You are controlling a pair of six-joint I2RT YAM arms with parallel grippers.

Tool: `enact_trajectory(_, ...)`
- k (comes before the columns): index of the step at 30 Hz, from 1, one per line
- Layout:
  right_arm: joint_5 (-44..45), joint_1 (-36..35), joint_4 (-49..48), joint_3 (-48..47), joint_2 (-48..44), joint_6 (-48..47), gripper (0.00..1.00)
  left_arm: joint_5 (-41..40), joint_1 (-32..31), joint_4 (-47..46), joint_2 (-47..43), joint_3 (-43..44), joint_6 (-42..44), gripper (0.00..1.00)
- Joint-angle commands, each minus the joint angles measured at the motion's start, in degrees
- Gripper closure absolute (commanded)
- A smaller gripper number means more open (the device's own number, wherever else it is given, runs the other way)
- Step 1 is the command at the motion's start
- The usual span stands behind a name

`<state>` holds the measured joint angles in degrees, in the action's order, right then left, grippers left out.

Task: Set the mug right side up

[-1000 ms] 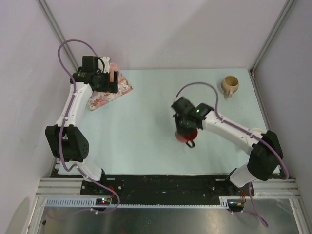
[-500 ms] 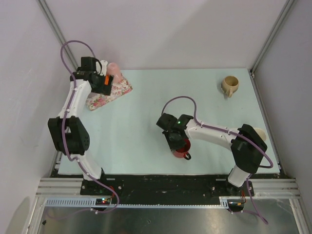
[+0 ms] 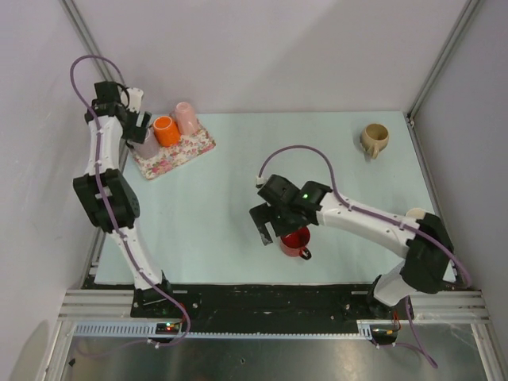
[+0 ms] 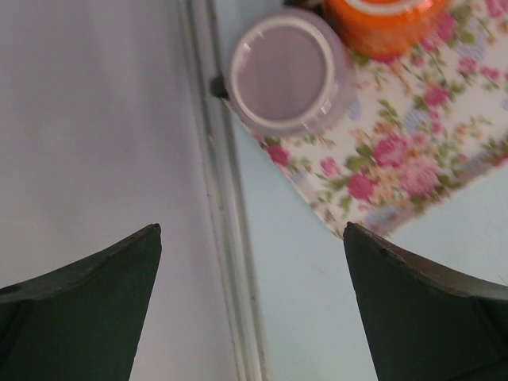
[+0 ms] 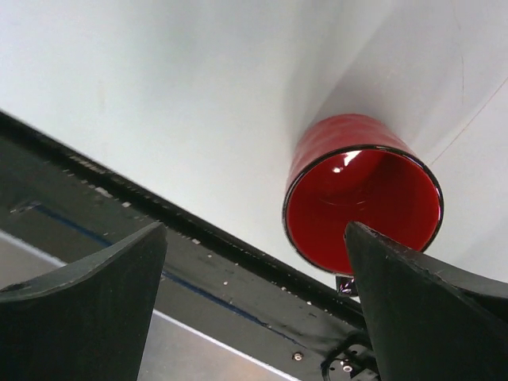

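The red mug (image 3: pixel 297 240) stands upright on the table near the front edge, mouth up, handle toward the front right. In the right wrist view the red mug (image 5: pixel 361 198) shows its open glossy inside. My right gripper (image 3: pixel 268 225) is open and empty, just left of the mug and above it; its right finger (image 5: pixel 429 317) overlaps the mug's rim in view. My left gripper (image 3: pixel 136 125) is open and empty at the far left, over the table edge beside the floral mat.
A floral mat (image 3: pixel 178 148) at the back left holds a lilac cup (image 4: pixel 287 70), an orange cup (image 3: pixel 164 129) and a pink cup (image 3: pixel 186 117). A tan mug (image 3: pixel 375 140) stands at the back right. The black front rail (image 5: pixel 119 230) lies just below the red mug.
My right gripper has let go of the red mug and moved left, leaving it upright. My left arm has swung left off the mat, uncovering the cups.
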<state>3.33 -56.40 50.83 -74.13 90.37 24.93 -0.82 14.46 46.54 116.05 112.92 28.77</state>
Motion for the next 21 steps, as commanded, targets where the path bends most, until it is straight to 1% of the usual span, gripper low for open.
enact_trajectory(1,-2.32,0.09,-2.65,-3.13,-6.03,-3.59,0.01,-5.56,0.5,-1.12,5.98,9.81,2.53,0.0)
enact_trajectory(2,-3.35,0.17,-3.32,-3.3,-6.45,-4.02,0.01,-5.71,0.93,-1.11,7.63,11.59,1.38,0.0)
enact_trajectory(5,-5.12,0.55,-4.3,-4.33,-6.77,-4.64,0.01,-2.72,1.98,-1.16,11.1,17.13,-0.23,0.0)
enact_trajectory(7,-5.8,0.82,-3.64,-5.93,-6.03,-4.5,0.0,-1.14,2.46,-1.25,13.38,20.36,0.38,0.0)
enact_trajectory(13,-4.79,0.09,0.58,-11.95,-2.97,-3.92,0.01,-0.49,3.47,-2.1,20.53,30.27,0.63,0.0)
enact_trajectory(17,-3.88,-0.62,2.63,-14.28,-1.4,-2.97,0.01,0.3,3.15,-4.91,23.11,32.16,1.02,0.0)
enact_trajectory(21,-2.41,-1.23,6.04,-17.43,0.39,-3.44,0.01,0.13,2.81,-5.65,24.93,30.34,2.71,0.0)
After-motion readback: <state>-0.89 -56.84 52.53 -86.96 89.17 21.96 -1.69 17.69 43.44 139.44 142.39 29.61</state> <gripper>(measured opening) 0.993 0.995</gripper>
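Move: The upside-down lilac mug lies about 9 cm ahead of the left hand, 3 cm to its right and 13 cm below; the orange mug stands 4 cm farther out and 7 cm right of the lilac one. From the right hand, the lilac mug is some 34 cm ahead and 37 cm left, and the upright red mug is 2 cm ahead, 5 cm right and 8 cm below. Open left hand reaches about 10 cm forward and left, beside the lilac mug; right rises 8 cm from red. ##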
